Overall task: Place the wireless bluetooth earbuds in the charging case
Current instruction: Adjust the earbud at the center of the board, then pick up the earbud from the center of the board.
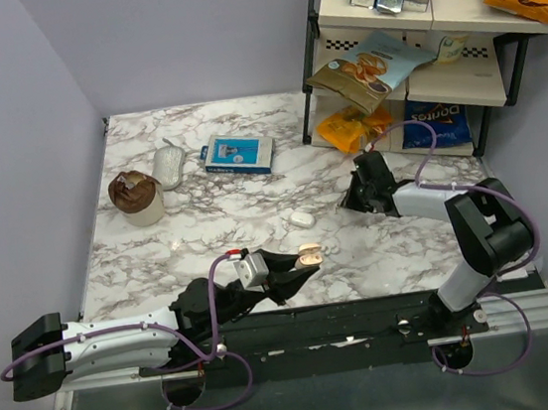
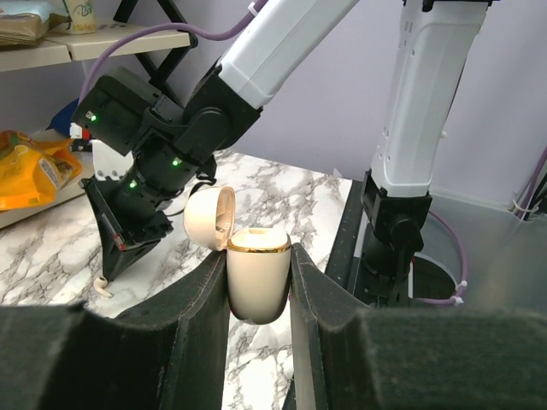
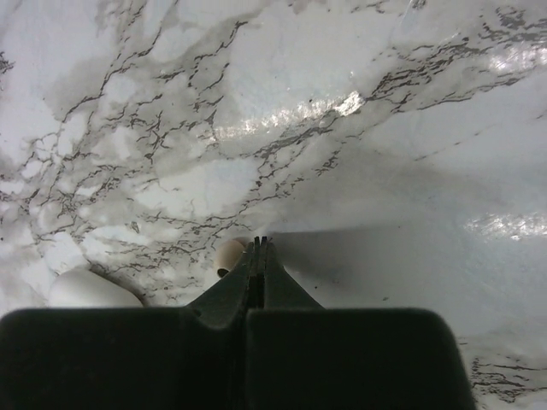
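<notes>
My left gripper [image 2: 259, 258] is shut on the charging case [image 2: 256, 282], a cream oval with a gold rim, held upright above the table's near edge with its lid [image 2: 210, 217] flipped open. From above, the case [image 1: 309, 255] shows at the tip of the left gripper [image 1: 301, 260]. My right gripper [image 3: 259, 244] is shut with nothing between its fingers, tips down at the marble. One tiny white earbud [image 3: 229, 254] lies just left of those tips, touching or nearly so. The right gripper [image 1: 353, 198] sits at mid right of the table.
A white oval piece [image 1: 302, 219] lies on the marble between the two grippers, also at the lower left as a white oval piece [image 3: 85, 289]. A mouse [image 1: 168, 165], a blue box [image 1: 238, 154] and a brown-topped cup [image 1: 136, 197] stand at the back left. A snack shelf [image 1: 405, 49] is at the back right.
</notes>
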Motion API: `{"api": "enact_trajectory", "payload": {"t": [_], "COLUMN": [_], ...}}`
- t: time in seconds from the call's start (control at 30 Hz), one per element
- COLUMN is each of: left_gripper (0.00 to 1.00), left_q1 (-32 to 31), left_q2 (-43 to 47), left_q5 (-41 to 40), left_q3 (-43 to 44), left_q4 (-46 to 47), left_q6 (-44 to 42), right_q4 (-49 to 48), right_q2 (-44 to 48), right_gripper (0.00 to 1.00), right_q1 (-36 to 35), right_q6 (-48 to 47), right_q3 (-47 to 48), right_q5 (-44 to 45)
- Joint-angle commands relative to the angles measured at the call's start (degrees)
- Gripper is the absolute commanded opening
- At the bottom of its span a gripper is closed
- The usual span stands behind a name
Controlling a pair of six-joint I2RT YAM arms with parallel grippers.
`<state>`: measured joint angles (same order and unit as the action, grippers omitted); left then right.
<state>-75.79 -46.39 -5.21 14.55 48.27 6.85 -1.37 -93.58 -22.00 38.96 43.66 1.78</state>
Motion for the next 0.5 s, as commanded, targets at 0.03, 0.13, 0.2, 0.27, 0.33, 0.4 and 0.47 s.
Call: {"api": "enact_trajectory", "payload": {"t": [0.03, 0.13, 0.2, 0.27, 0.33, 0.4, 0.47], "left_gripper": [0.00, 0.00, 0.00, 0.00, 0.00, 0.00, 0.00], "left_q1": [-0.3, -0.3, -0.2, -0.3, -0.2, -0.2, -0.2], "left_q2": [0.8, 1.0, 0.8, 0.6, 0.5, 0.2, 0.2], "left_q5": [-1.0, -1.1, -1.3, -1.3, -1.2, -1.1, -0.9], "left_q3": [0.0, 0.0, -0.2, -0.2, -0.1, 0.1, 0.2], "left_q4": [0.3, 0.1, 0.3, 0.7, 0.9, 0.9, 0.9], "left_q6": [-0.6, -0.6, -0.7, -0.6, -0.8, -0.7, -0.7], "right_q4": [6.3, 7.9, 8.3, 10.0, 10.9, 12.0, 14.6], "right_q2": [-0.6, 3.6, 5.3, 5.4, 5.3, 4.8, 3.1], "right_gripper": [0.05, 0.23, 0.50, 0.60, 0.64, 0.66, 0.66], "right_q1": [2.3, 2.8, 2.8, 2.7, 2.4, 2.0, 0.7], "right_q6": [-2.1, -3.2, -6.2, -8.2, -9.7, -10.9, -12.2], "right_q3": [0.3, -0.2, 0.9, 4.1, 6.2, 9.3, 11.5], "right_q5": [4.3, 5.1, 3.3, -0.1, -3.9, -4.9, -4.2]}}
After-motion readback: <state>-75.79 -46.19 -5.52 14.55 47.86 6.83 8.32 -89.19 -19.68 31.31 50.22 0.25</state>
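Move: The small beige earbud lies on the table right beside the right hand's shut fingertips, roughly 1 cm to their left, level with them fore and aft and about 1 cm lower. A white case is some 10 cm left and 3 cm back, and a pair of small white pieces about 11 cm back and 4 cm left, both near table height. From the left hand, still holding the open charging case, the earbud is about 24 cm ahead, 12 cm right and 24 cm below. The right hand draws away from beside the earbud, first sidestepping to its right by about 2.5 cm while its shut fingers begin to spread. It then climbs to some 4 cm above its starting height, swinging partway back left and a little forward with barely any wrist turn, the fingers opening to about two-thirds and pointing down-forward with the earbud in view between them. ##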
